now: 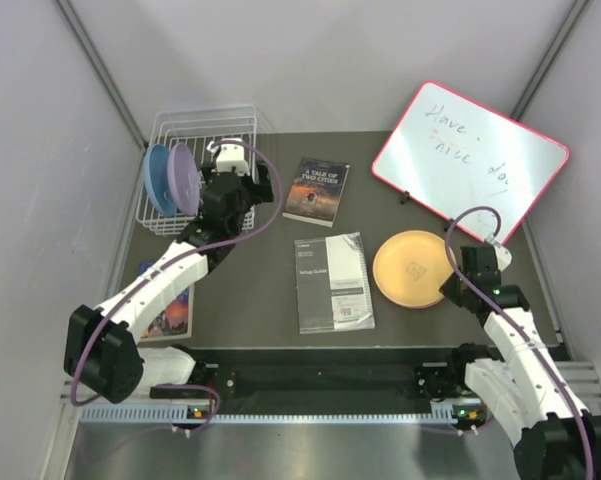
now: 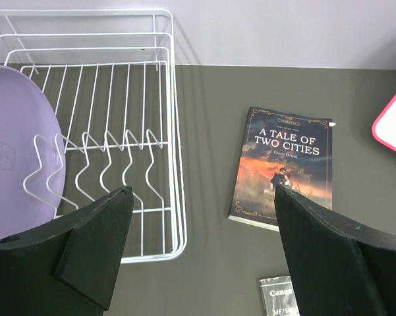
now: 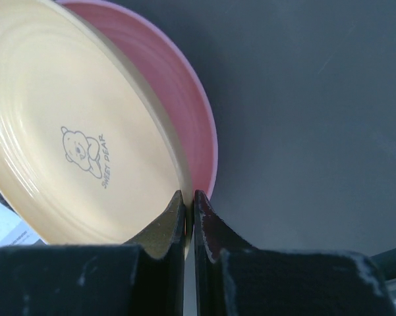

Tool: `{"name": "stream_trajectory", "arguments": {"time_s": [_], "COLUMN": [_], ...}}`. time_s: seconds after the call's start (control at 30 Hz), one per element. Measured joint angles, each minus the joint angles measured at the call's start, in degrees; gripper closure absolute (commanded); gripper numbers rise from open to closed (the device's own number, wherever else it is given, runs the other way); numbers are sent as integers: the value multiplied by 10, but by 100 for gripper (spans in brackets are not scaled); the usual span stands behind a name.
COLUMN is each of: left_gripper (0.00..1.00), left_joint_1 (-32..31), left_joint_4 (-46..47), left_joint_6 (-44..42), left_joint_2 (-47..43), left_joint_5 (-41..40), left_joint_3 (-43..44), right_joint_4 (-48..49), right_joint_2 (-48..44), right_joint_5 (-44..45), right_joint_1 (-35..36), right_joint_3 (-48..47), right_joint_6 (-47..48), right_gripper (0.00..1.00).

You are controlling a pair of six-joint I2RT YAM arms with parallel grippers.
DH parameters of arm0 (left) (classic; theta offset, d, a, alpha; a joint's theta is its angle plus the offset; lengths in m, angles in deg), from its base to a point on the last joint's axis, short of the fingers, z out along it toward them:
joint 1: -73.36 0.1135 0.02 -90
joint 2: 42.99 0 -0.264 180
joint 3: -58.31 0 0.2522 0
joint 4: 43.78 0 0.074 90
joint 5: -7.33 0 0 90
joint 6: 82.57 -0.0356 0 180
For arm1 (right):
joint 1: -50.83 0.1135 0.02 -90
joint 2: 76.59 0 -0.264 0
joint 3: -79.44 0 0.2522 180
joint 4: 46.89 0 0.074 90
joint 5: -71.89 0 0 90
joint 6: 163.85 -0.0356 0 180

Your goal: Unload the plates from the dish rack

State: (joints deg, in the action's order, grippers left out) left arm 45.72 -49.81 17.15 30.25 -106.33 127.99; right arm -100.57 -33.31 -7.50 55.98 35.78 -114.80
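Note:
The white wire dish rack (image 1: 242, 118) stands at the back left. A blue plate (image 1: 157, 180) and a lavender plate (image 1: 184, 177) stand on edge in it. My left gripper (image 1: 228, 178) hovers open and empty over the rack's near right corner. In the left wrist view the left gripper (image 2: 204, 194) frames the rack (image 2: 165, 99), with the lavender plate (image 2: 16, 151) to its left. An orange-tan plate (image 1: 412, 268) lies on the table at the right. My right gripper (image 1: 452, 285) is shut on its right rim. In the right wrist view its fingers (image 3: 165, 227) pinch that plate (image 3: 72, 131), which lies on a pink plate (image 3: 188, 112).
A paperback (image 1: 317, 191) lies right of the rack, seen also in the left wrist view as the paperback (image 2: 283, 168). A setup guide booklet (image 1: 332, 282) lies mid-table. A red-framed whiteboard (image 1: 470, 160) leans at the back right. Another book (image 1: 170, 315) lies under my left arm.

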Motion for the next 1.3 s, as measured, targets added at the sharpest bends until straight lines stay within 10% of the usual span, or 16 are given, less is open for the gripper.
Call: {"name": "stream_trajectory", "arguments": {"time_s": [0.2, 0.27, 0.33, 1.3], "left_gripper": [7, 6, 4, 4], "left_joint_1": [0, 0, 0, 162], "left_joint_4": [0, 0, -1, 101], "left_joint_6": [0, 0, 0, -65], "left_joint_2": [2, 3, 3, 100], "left_joint_5": [0, -2, -13, -235], "left_joint_3": [0, 0, 0, 2], "right_joint_4": [12, 13, 13, 140], "right_joint_2": [-1, -3, -5, 155], "right_joint_5": [9, 14, 18, -28], "right_joint_1": [0, 0, 0, 0], "right_joint_3": [15, 14, 9, -155], "right_joint_6": [-11, -11, -9, 104], "right_gripper": [77, 44, 33, 22]}}
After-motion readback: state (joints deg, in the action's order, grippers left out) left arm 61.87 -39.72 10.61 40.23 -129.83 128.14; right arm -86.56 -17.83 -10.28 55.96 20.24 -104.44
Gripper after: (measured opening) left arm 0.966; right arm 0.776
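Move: The left hand, empty and wide open, has the purple plate in the rack about 18 cm to its left, 6 cm ahead and 11 cm lower; the blue plate stands 6 cm farther left, and the novel lies 16 cm to the hand's right, 7 ahead, 22 below. The right hand still pinches the yellow plate's rim, with the pink plate's middle about 5 cm ahead, 9 left and 2 below; the setup guide lies level with it, 29 left. Leftward, slowly at first and then fast, the left hand sweeps about 18 cm to the purple plate, turning some 40 degrees counter-clockwise and dipping at the end, fingers wide open, not yet on the plate. The right hand barely sinks, opens to let go of the yellow plate's rim, then rises and reaches forward roughly 10 cm, tipping its fingers up somewhat and easing back down a little. ##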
